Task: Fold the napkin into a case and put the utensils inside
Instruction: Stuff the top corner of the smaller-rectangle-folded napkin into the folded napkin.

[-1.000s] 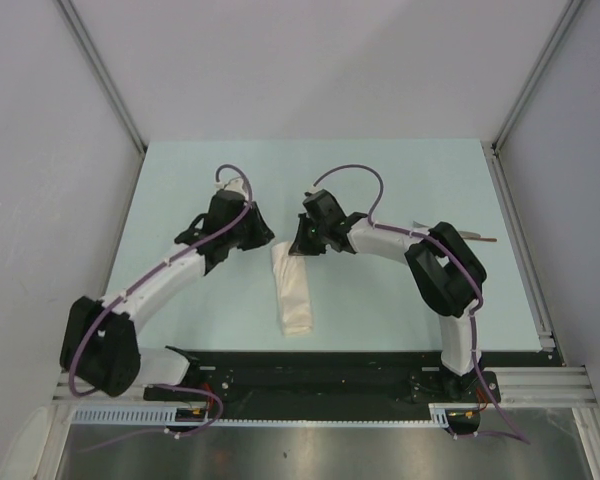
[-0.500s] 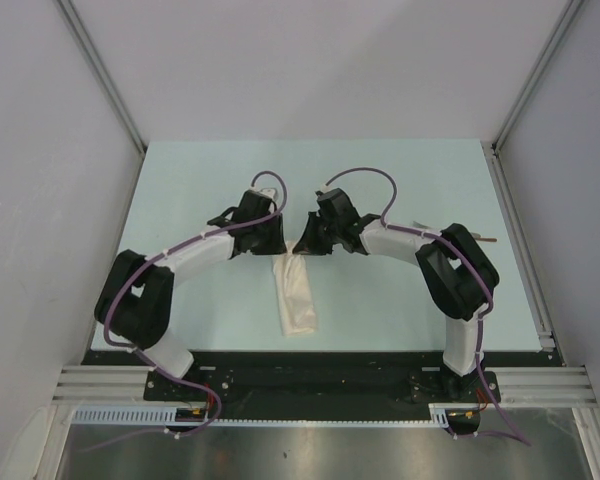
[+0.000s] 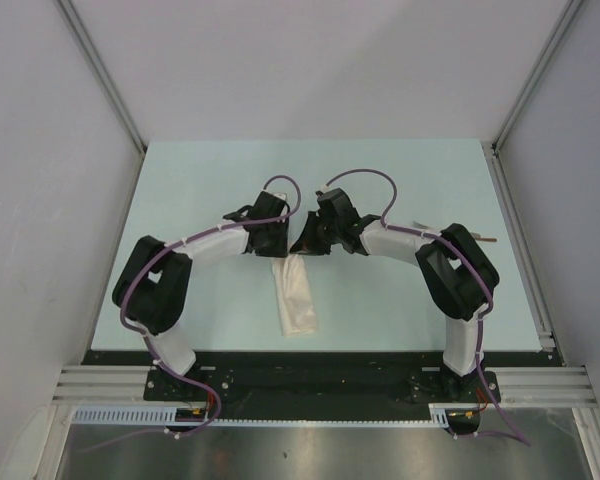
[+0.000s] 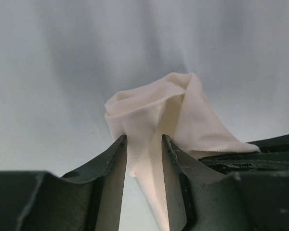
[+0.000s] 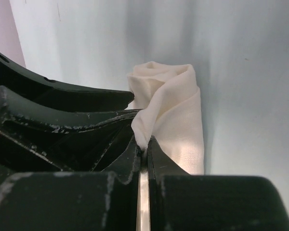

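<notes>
The napkin (image 3: 296, 298) lies as a long narrow case in the middle of the table, its far end lifted. My right gripper (image 3: 302, 248) (image 5: 143, 145) is shut on a raised fold of that far end. Close on its left, my left gripper (image 3: 280, 244) (image 4: 143, 144) stands open, straddling a hanging fold of the napkin (image 4: 159, 113) without pinching it. One left finger (image 4: 114, 166) has a gap beside it. Of the utensils, only a thin spoon handle (image 3: 488, 239) shows at the right, behind the right arm.
The pale green table top (image 3: 200, 180) is ringed by grey walls. A metal rail (image 3: 520, 240) runs along its right edge and a black base plate (image 3: 310, 375) along the near edge. In the right wrist view the left gripper's black fingers (image 5: 62, 108) fill the left side.
My left arm has come down until its gripper sits at the napkin's far end beside the right gripper, and its jaws have parted a little. The right gripper has held its grip.
</notes>
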{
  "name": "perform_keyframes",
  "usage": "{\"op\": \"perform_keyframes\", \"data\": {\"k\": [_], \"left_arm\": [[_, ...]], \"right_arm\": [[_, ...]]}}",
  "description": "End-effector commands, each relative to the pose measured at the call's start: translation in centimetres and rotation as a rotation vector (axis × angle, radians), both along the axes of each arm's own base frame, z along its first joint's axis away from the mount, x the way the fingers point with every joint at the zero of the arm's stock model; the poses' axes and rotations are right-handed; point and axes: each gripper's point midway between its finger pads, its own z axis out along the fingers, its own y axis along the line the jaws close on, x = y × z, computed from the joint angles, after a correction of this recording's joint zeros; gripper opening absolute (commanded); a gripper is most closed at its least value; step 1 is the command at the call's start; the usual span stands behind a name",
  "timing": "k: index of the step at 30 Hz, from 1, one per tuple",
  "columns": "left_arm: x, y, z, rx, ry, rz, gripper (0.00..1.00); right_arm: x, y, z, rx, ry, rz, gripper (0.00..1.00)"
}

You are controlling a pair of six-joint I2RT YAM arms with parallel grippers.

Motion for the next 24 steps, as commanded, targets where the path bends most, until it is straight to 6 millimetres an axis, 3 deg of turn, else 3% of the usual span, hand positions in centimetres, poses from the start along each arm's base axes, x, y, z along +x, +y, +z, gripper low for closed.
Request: {"op": "perform_keyframes", "data": {"k": [1, 4, 7, 8, 10, 16, 19, 20, 24], "left_arm": [[1.3, 0.0, 0.8, 0.033, -0.036, 0.003, 0.38], [1.6, -0.5, 0.8, 0.017, -0.036, -0.007, 0.33], [1.5, -0.7, 0.9, 0.010, -0.030, -0.012, 0.21], [1.6, -0.8, 1.2, 0.001, -0.039, -0.013, 0.13], [1.6, -1.1, 2.2, -0.025, -0.060, -0.020, 0.08], [1.6, -1.6, 4.6, -0.093, -0.101, -0.045, 0.00], [1.1, -2.2, 4.8, -0.151, -0.072, -0.062, 0.00], [1.1, -2.3, 5.0, -0.161, -0.077, -0.065, 0.00], [0.6, -2.3, 4.6, -0.182, -0.063, -0.068, 0.00]], "right_arm": [[0.1, 1.0, 1.2, 0.053, -0.014, 0.009, 0.00], [0.0, 1.1, 1.1, 0.057, -0.002, 0.005, 0.00], [0.0, 1.2, 0.9, 0.056, 0.008, -0.003, 0.00], [0.0, 1.2, 0.9, 0.057, 0.010, -0.005, 0.00], [-0.2, 1.3, 0.5, 0.052, 0.031, -0.010, 0.00], [-0.7, 2.0, -0.1, 0.065, 0.097, -0.040, 0.00], [-1.0, 2.4, -1.4, 0.077, 0.157, -0.060, 0.00], [-0.3, 3.1, -0.6, 0.129, 0.131, -0.061, 0.00], [0.6, 3.8, -1.0, 0.206, 0.159, -0.107, 0.00]]}}
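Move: The napkin's left-hand layers at its far end already stand between the left hand's parted fingers, about 1 cm below them. The mouth of the fold is some 2 cm ahead and 2 cm right of that hand. The top corner, pinched in the right hand, is about 5 cm to the left hand's right and 3 cm higher. From the right hand the mouth lies roughly 2 cm ahead, 3 cm left and 4 cm down. The napkin's left-hand layers are pinched as the left fingers close from under half open to shut, sinking barely half a centimetre; that hand then rises about 2 cm and eases 1 cm right, drawing the cloth up. The right hand keeps its pinch on the top corner and, mostly late, carries it some 2 cm left and 2 cm down towards the mouth of the fold, tipping its fingers about 10 degrees. ##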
